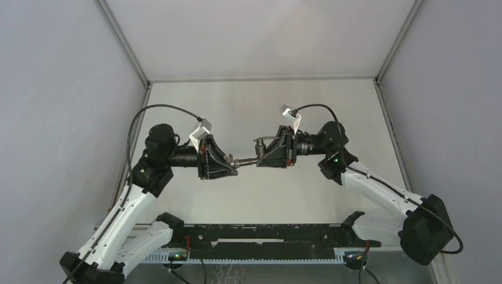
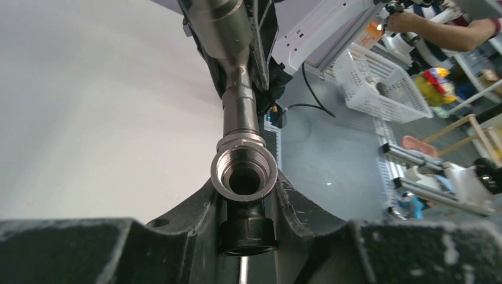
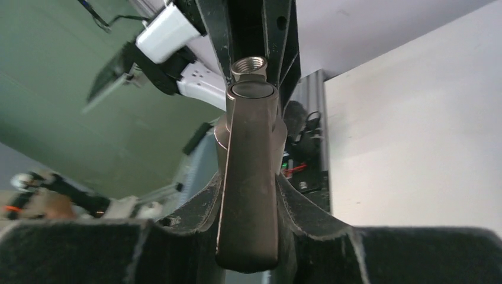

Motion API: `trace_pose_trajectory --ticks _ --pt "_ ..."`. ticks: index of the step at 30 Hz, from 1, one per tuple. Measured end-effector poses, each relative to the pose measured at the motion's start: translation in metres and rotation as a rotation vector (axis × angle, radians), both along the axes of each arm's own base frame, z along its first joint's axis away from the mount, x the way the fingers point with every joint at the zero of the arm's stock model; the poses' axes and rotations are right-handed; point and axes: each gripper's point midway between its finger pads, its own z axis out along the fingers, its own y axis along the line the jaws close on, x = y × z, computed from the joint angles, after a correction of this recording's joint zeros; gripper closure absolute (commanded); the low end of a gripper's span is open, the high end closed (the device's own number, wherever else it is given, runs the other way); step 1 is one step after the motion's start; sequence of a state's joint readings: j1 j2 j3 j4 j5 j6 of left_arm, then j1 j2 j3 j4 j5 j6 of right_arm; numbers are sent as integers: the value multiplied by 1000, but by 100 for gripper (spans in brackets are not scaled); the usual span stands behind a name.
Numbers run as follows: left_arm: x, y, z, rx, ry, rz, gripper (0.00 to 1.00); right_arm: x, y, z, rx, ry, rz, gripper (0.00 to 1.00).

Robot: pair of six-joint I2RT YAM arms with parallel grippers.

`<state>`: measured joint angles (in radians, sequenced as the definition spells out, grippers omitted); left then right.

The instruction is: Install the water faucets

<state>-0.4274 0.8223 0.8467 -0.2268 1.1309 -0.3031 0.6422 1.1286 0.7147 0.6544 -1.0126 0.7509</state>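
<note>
Both arms hold the faucet parts in the air over the middle of the table. My left gripper is shut on the short stubby fitting. In the left wrist view the fitting's threaded mouth sits between my fingers. My right gripper is shut on the stem with lever handle. In the right wrist view the flat handle fills the gap between the jaws. The stem runs in line into the fitting and touches it; I cannot tell how deep it is seated.
A black rail crosses the table's near edge between the arm bases. Grey walls enclose the white table on three sides. Beyond the cell, the left wrist view shows a white basket and a person's arm.
</note>
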Motion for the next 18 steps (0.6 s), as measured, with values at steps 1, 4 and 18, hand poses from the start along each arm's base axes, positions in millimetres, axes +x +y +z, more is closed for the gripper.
trace_pose_trajectory --ticks 1,4,18 --pt "0 1 1 -3 -21 3 100 0 1 2 -14 41 13 100" --pt "-1 4 8 -17 -119 26 100 1 6 14 -86 205 71 100" --pt "17 13 -4 34 -281 152 100 13 11 -23 -278 903 164 17"
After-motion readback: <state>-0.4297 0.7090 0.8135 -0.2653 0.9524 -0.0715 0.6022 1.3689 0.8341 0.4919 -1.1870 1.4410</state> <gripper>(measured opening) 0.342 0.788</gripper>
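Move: The right hand already grips the faucet, whose body stands up about 2 cm above its fingers and 1 cm ahead and to the left. The tee fitting the faucet is screwed to lies some 12 cm to this hand's left, about 1 cm back and roughly level. The left hand already holds that tee right between its pads; from there the faucet body is about 11 cm right, 2 cm ahead and 2 cm above. With the faucet pinched, the right hand rolls about the line of its fingers, top side going forward and over, some 50 degrees. It rises about 2 cm, then sinks more than 4 cm as its fingers open wide late in the turn, letting go. The left hand keeps the tee, counter-rolling about 15 degrees the other way and easing forward and left by 1 to 2 cm. ##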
